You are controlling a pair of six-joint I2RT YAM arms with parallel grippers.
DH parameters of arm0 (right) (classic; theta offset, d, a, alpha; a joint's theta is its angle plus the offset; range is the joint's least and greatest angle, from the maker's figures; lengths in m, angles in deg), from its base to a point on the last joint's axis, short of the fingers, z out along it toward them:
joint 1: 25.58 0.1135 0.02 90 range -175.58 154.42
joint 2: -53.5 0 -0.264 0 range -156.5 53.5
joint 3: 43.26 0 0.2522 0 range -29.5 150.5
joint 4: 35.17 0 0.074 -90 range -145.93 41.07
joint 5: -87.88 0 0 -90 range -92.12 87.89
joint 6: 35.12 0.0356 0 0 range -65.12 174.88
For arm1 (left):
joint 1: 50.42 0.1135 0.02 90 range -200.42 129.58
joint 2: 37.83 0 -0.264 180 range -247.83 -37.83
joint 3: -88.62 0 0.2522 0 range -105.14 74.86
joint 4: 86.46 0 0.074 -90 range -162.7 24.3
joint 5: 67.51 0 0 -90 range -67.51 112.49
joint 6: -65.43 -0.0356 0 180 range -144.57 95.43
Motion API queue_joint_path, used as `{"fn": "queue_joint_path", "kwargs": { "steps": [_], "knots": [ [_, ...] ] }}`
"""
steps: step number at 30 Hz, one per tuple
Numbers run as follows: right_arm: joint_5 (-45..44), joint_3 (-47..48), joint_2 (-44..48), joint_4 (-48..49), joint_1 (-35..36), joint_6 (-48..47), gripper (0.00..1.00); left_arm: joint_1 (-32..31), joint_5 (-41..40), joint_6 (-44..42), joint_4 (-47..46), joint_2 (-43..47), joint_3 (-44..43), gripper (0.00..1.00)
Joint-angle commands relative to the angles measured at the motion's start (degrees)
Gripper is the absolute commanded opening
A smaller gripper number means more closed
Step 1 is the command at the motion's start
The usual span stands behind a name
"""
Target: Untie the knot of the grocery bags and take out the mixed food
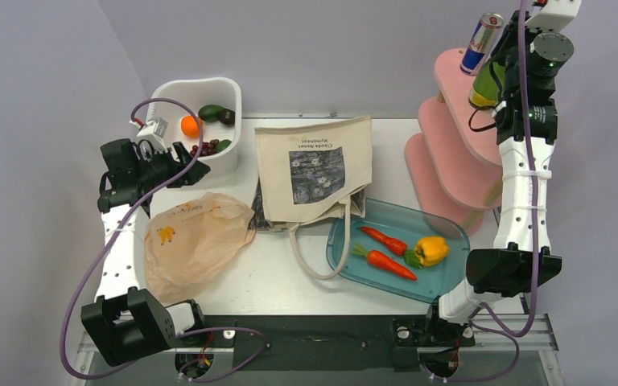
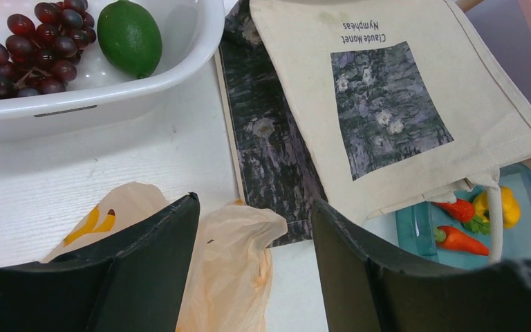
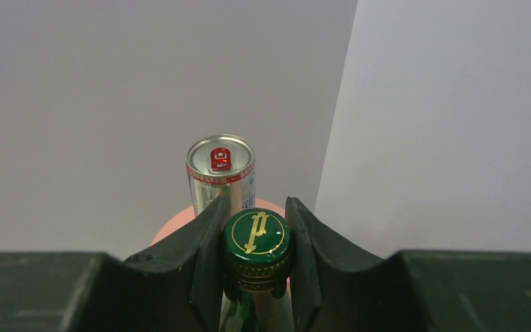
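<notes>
My right gripper (image 3: 257, 202) is shut on the capped neck of the green bottle (image 3: 257, 238), which stands on the top tier of the pink shelf (image 1: 451, 72) just in front of the blue-silver can (image 3: 220, 169). My left gripper (image 2: 254, 200) hangs open over an end of the peach-orange plastic bag (image 2: 231, 263), which lies flat and limp; the knot is out of view. The cream canvas tote (image 1: 314, 165) lies flat mid-table. Two carrots (image 1: 390, 263) rest in the teal tray (image 1: 451, 233). A dark green avocado (image 1: 211, 112) sits in the white basket (image 1: 229, 88).
A yellow bell pepper (image 1: 432, 250) shares the teal tray. The white basket also holds a round orange fruit (image 1: 190, 125), dark grapes (image 2: 38, 48) and a green lime-like fruit (image 2: 129, 36). The pink shelf's lower tiers (image 1: 442, 173) stand beside my right arm.
</notes>
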Motion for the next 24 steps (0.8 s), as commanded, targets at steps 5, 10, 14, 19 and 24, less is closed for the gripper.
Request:
{"fn": "queue_joint_path", "kwargs": {
  "steps": [5,10,14,19,24],
  "knots": [
    [3.0,-2.4,3.9,10.0,-0.5,-1.1,0.6,-0.4,0.5,-3.5,1.6,2.5,-1.5,0.59],
    [4.2,-0.1,4.0,10.6,-0.4,-0.7,0.83,-0.7,0.6,-4.1,2.2,2.5,-1.7,0.59],
    [4.5,3.8,3.6,10.6,-0.5,-0.9,0.85,-0.8,0.6,-4.2,2.5,2.4,-2.1,0.59],
    [7.3,7.9,4.8,10.9,0.2,0.9,0.87,-0.8,0.0,-5.2,4.4,3.4,-2.2,0.59],
    [15.2,7.9,8.2,7.6,2.7,1.6,0.87,0.5,-0.1,-10.1,13.7,5.0,-3.3,0.59]
  ]
}}
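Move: The right hand still grips the green bottle by its neck, the bottle's middle straight below by some 7 cm, standing on the pink shelf. The drink can stands about 8 cm ahead of the hand and 3 cm to its left, its middle roughly 10 cm lower; the shelf top's middle is 2 cm back, 2 cm right and 18 cm below. From the idle left hand, the bottle is about 13 cm ahead, 65 cm right and 20 cm higher. The right fingers open wide, let go of the bottle's neck, then lift about 10 cm and back off 5 cm. ##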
